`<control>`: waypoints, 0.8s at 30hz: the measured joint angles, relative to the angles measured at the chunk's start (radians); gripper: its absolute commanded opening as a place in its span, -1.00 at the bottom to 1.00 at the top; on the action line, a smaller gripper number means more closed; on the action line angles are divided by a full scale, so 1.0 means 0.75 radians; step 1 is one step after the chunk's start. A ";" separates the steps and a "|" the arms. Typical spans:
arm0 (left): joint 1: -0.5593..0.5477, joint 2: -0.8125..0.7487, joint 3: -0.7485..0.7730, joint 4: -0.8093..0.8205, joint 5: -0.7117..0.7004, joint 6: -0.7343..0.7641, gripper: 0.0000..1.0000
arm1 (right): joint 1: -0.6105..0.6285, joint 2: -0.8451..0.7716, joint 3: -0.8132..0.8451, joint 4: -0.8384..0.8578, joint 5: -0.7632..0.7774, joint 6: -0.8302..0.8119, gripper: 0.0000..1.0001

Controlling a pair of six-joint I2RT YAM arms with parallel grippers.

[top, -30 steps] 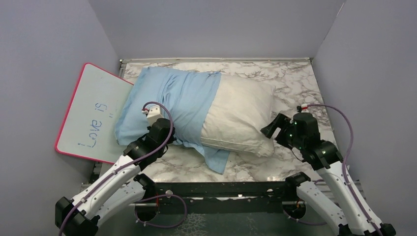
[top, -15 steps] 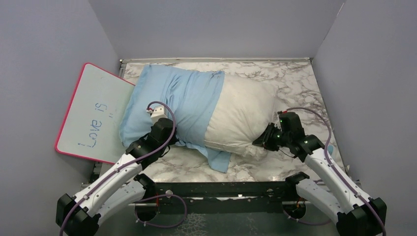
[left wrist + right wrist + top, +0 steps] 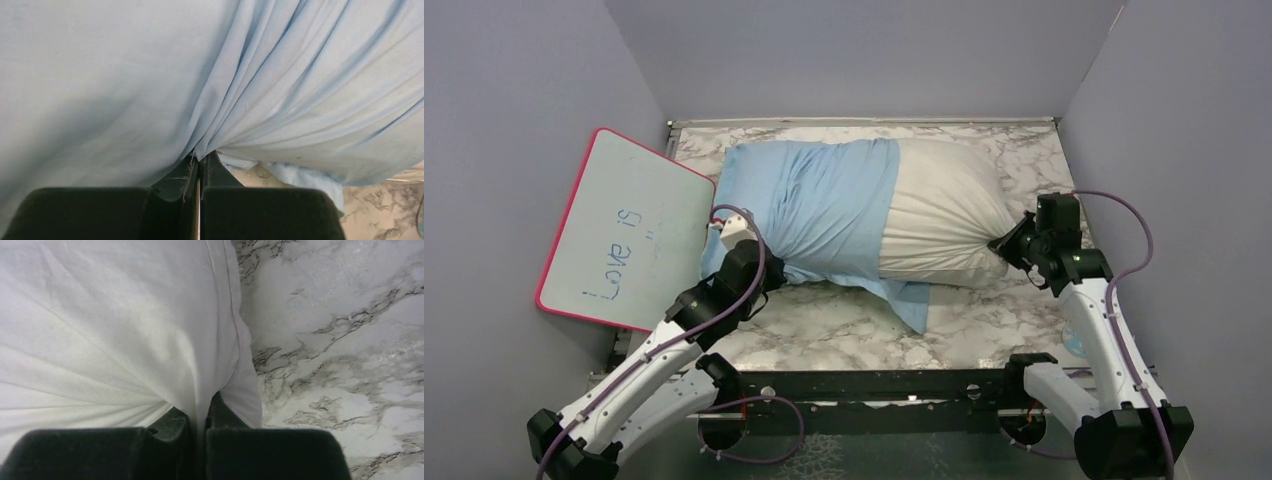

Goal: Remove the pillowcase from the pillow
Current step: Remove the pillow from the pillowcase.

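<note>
The light blue pillowcase (image 3: 819, 205) covers the left half of the off-white pillow (image 3: 939, 205), which lies across the marble table. My left gripper (image 3: 769, 272) is shut on a pinch of the pillowcase at its near left edge; blue folds (image 3: 280, 85) fan out from the closed jaws in the left wrist view. At the pillow's right end my right gripper (image 3: 1002, 243) is shut on a pinch of pillow fabric (image 3: 125, 330), which gathers into taut creases toward the jaws. A loose corner of the pillowcase (image 3: 911, 305) hangs toward the near edge.
A pink-rimmed whiteboard (image 3: 624, 235) with writing leans against the left wall. Grey walls close in the marble table (image 3: 844, 325) on three sides. A black frame rail (image 3: 874, 385) runs along the near edge between the arm bases.
My right gripper went from open beside the pillow to shut on its right end and pulled it right and back. The pillow and pillowcase shifted rightward; the left gripper stayed shut on the cloth.
</note>
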 measured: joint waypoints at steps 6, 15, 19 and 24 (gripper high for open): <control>0.020 -0.138 -0.073 0.029 0.025 0.056 0.14 | -0.065 -0.020 -0.034 0.008 -0.195 -0.129 -0.90; 0.031 -0.067 -0.108 0.209 0.374 0.104 0.62 | -0.077 -0.139 -0.044 -0.006 -0.331 -0.227 -0.85; 0.032 -0.078 -0.053 0.239 0.537 0.114 0.73 | -0.085 -0.140 -0.104 0.006 -0.386 -0.225 -0.85; 0.039 -0.145 -0.042 0.312 0.730 0.120 0.78 | -0.092 -0.095 -0.140 0.021 -0.430 -0.227 -0.85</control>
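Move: My left fingers are still shut on a fold of the pillowcase; its near hem lies roughly 18 cm to their right, about level ahead and some 3 cm lower. The loose flap is about 23 cm right and 7 cm back, some 12 cm down; the bare pillow's middle is about 30 cm right and 12 ahead. My right hand grips the pillow's end, that middle about 9 cm left and 7 ahead, the hem 21 left and 5 back. I open my left fingers and let the pinched pillowcase go, then swing that hand right about 8 cm along the near side towards the hem, lifting some 6 cm late on and drawing back a little while it turns about 30 degrees clockwise. My right hand keeps its pinch on the pillow's end and eases about 4 cm back and left, rising slightly before it dips, turning 15 degrees counter-clockwise. ##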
